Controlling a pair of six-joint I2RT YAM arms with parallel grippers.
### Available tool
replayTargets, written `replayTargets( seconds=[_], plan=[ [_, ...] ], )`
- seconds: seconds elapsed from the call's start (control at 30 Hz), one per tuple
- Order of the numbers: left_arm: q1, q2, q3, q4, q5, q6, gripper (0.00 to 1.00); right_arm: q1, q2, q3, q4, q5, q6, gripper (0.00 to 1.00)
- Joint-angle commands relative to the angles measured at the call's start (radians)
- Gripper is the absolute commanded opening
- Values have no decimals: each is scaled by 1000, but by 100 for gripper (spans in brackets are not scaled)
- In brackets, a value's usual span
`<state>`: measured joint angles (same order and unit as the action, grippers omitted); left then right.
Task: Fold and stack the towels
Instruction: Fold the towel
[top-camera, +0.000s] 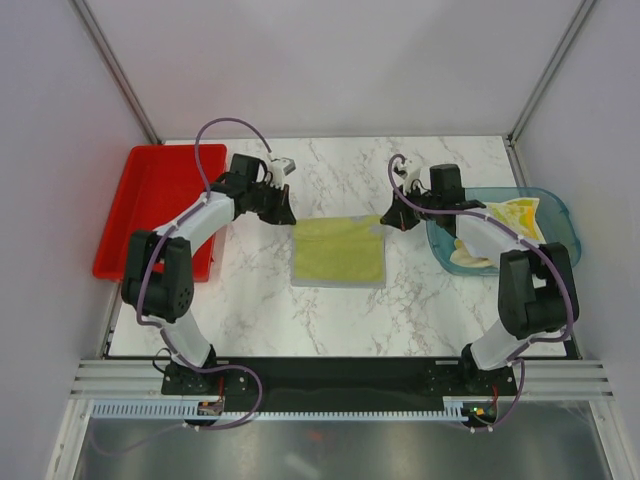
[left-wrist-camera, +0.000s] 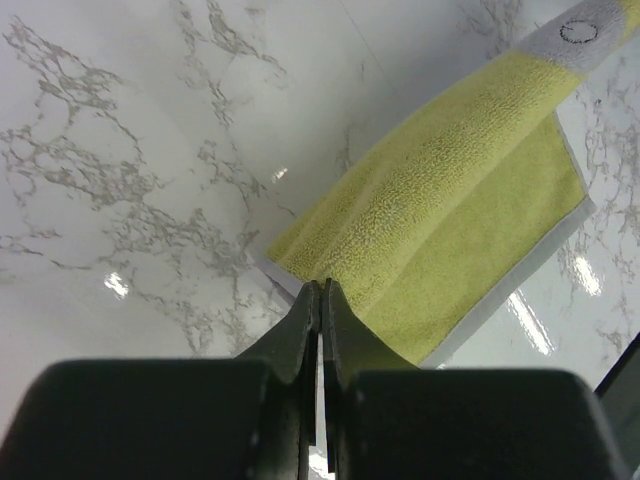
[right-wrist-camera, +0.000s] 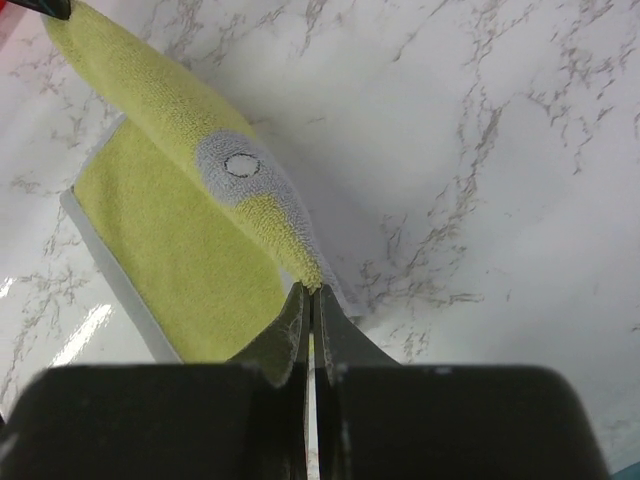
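A yellow-green towel with a grey border lies in the middle of the marble table, its far edge raised off the surface. My left gripper is shut on the far left corner of this towel; the tips pinch the cloth. My right gripper is shut on the far right corner. In the right wrist view the lifted edge sags between the two grippers, with a grey patch on it. More towels, a yellow one and a pale cream one, lie bunched in the teal bin.
A red tray sits at the table's left edge, just beside my left arm. The teal bin stands at the right edge under my right arm. White walls close off the back and both sides.
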<state>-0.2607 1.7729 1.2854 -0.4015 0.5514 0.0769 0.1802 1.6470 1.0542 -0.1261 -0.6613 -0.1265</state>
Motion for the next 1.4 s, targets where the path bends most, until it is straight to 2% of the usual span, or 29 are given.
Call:
replayTargets(
  seconds=[0.0, 0.43, 0.6, 1.03, 1.37],
  plan=[
    [-23, -87, -58, 44, -30, -45, 2, 33, -81, -46, 23, 28, 8, 0],
    [-92, -251, -251, 75, -162, -124, 3, 76, -202, -215, 20, 161, 126, 0],
    [-109, -293, -305, 76, -165, -147, 4, 96, -237, -263, 22, 178, 209, 0],
    [-183, -351, -376, 56, -267, -200, 5, 160, -305, -370, 6, 230, 292, 1],
    [-209, -372, -422, 33, -288, -259, 6, 162, -329, -407, -21, 269, 363, 1]
  ],
)
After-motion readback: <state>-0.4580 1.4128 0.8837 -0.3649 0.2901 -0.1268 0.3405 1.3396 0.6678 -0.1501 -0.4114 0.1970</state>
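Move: Both hands already hold the towel's far edge by its corners, some 8 cm above the table, and are taking it to the near edge. That edge's left corner lies about 15 cm back from the left hand, with no sideways offset, and its right corner lies about 15 cm back and 1 cm to the right of the right hand. The red bin is some 36 cm left of the left hand and 7 cm ahead; the teal basket is about 34 cm right of the right hand and 2 cm ahead. Both closed grippers keep their pinch on the two corners and carry the raised edge back together, some 11 cm each, over the lower layer towards the towel's near edge, slowing as they get close. The left stays nearly level, sinking about 2 cm with only a slight turn, while the right sinks about 5 cm, mostly from midway on, its fingers tipping further down and turning a little clockwise, some 20 degrees in all. ##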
